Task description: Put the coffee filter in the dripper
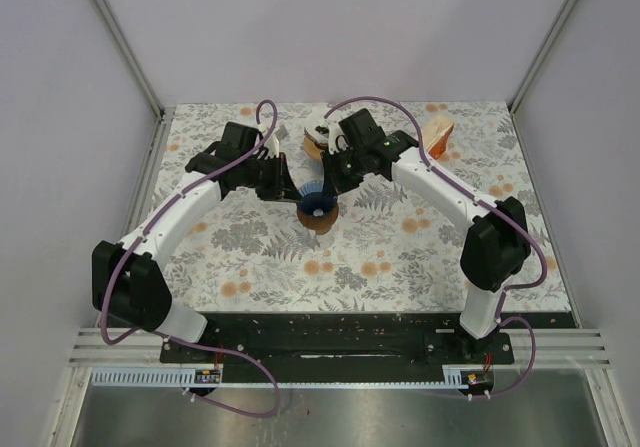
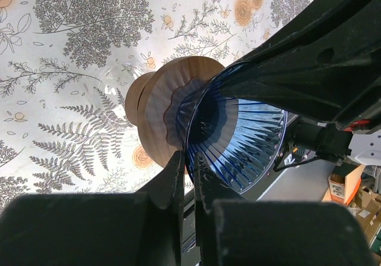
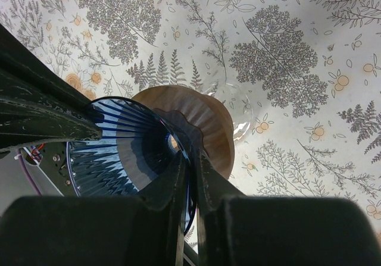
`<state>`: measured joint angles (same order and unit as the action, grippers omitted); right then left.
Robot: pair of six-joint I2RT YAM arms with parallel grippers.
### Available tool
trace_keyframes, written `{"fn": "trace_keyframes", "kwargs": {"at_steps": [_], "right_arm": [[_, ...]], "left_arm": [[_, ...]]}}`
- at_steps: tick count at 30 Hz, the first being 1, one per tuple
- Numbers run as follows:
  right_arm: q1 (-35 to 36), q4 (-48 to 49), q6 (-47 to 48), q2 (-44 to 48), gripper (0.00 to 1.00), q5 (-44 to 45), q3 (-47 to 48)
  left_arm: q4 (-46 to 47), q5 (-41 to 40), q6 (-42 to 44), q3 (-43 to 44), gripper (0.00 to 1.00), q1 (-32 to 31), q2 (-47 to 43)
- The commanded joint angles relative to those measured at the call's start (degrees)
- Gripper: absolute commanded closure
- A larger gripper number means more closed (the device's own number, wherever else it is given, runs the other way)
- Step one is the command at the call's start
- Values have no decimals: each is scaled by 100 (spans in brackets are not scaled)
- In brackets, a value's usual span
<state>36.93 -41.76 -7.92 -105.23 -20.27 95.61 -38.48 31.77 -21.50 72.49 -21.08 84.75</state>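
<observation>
The dripper (image 1: 318,204) is a blue ribbed glass cone on a round wooden base (image 2: 158,114), standing mid-table. My left gripper (image 1: 297,191) comes in from the left and is shut on the dripper's rim (image 2: 189,159). From the right, my right gripper (image 1: 331,180) pinches the opposite rim (image 3: 191,162). The right wrist view looks into the dripper (image 3: 128,150), and only blue ribs and the bottom hole show inside. A round white thing with a wooden base stands behind the grippers, partly hidden by the right arm.
A tan and white packet (image 1: 437,133) lies at the back right of the flowered tablecloth (image 1: 400,257). Grey walls with metal rails close the table on three sides. Both arm bases stand at the near edge.
</observation>
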Motion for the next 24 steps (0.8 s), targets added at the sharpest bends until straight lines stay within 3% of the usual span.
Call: {"fn": "trace_keyframes", "kwargs": {"at_steps": [1, 12, 18, 24], "right_arm": [[7, 80, 379, -235, 100, 67, -412], [16, 28, 406, -147, 98, 120, -395], [16, -131, 300, -42, 74, -29, 115], [7, -333, 309, -24, 58, -82, 633]], "left_arm": [[-327, -408, 594, -455, 100, -19, 322], [-414, -286, 673, -131, 100, -19, 393], [-590, -180, 699, 555, 77, -28, 341], [-740, -241, 761, 898, 69, -19, 340]]}}
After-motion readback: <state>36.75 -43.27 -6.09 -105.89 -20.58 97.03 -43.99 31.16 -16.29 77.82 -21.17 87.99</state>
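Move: Between the two hands sits the blue coffee filter cone, its rim already pinched from either side: its middle is about 4 cm to the right of the left hand and about 4 cm to the left of the right hand, some 3 cm below both and about 1 cm back. From the left hand, the wooden collar under the cone lies about 4 cm right, 1 cm back and 6 cm down; the dripper with the white paper filter stands some 16 cm ahead and 4 cm right, about 6 cm lower. Holding still over the wooden collar, both hands keep their pinch on opposite sides of the blue cone's rim for about half a second, then open together by roughly a quarter of full width and let go. The right hand stays in place; the left eases only about half a centimetre forward, turning some 5 degrees, with its fingers still straddling the rim. ##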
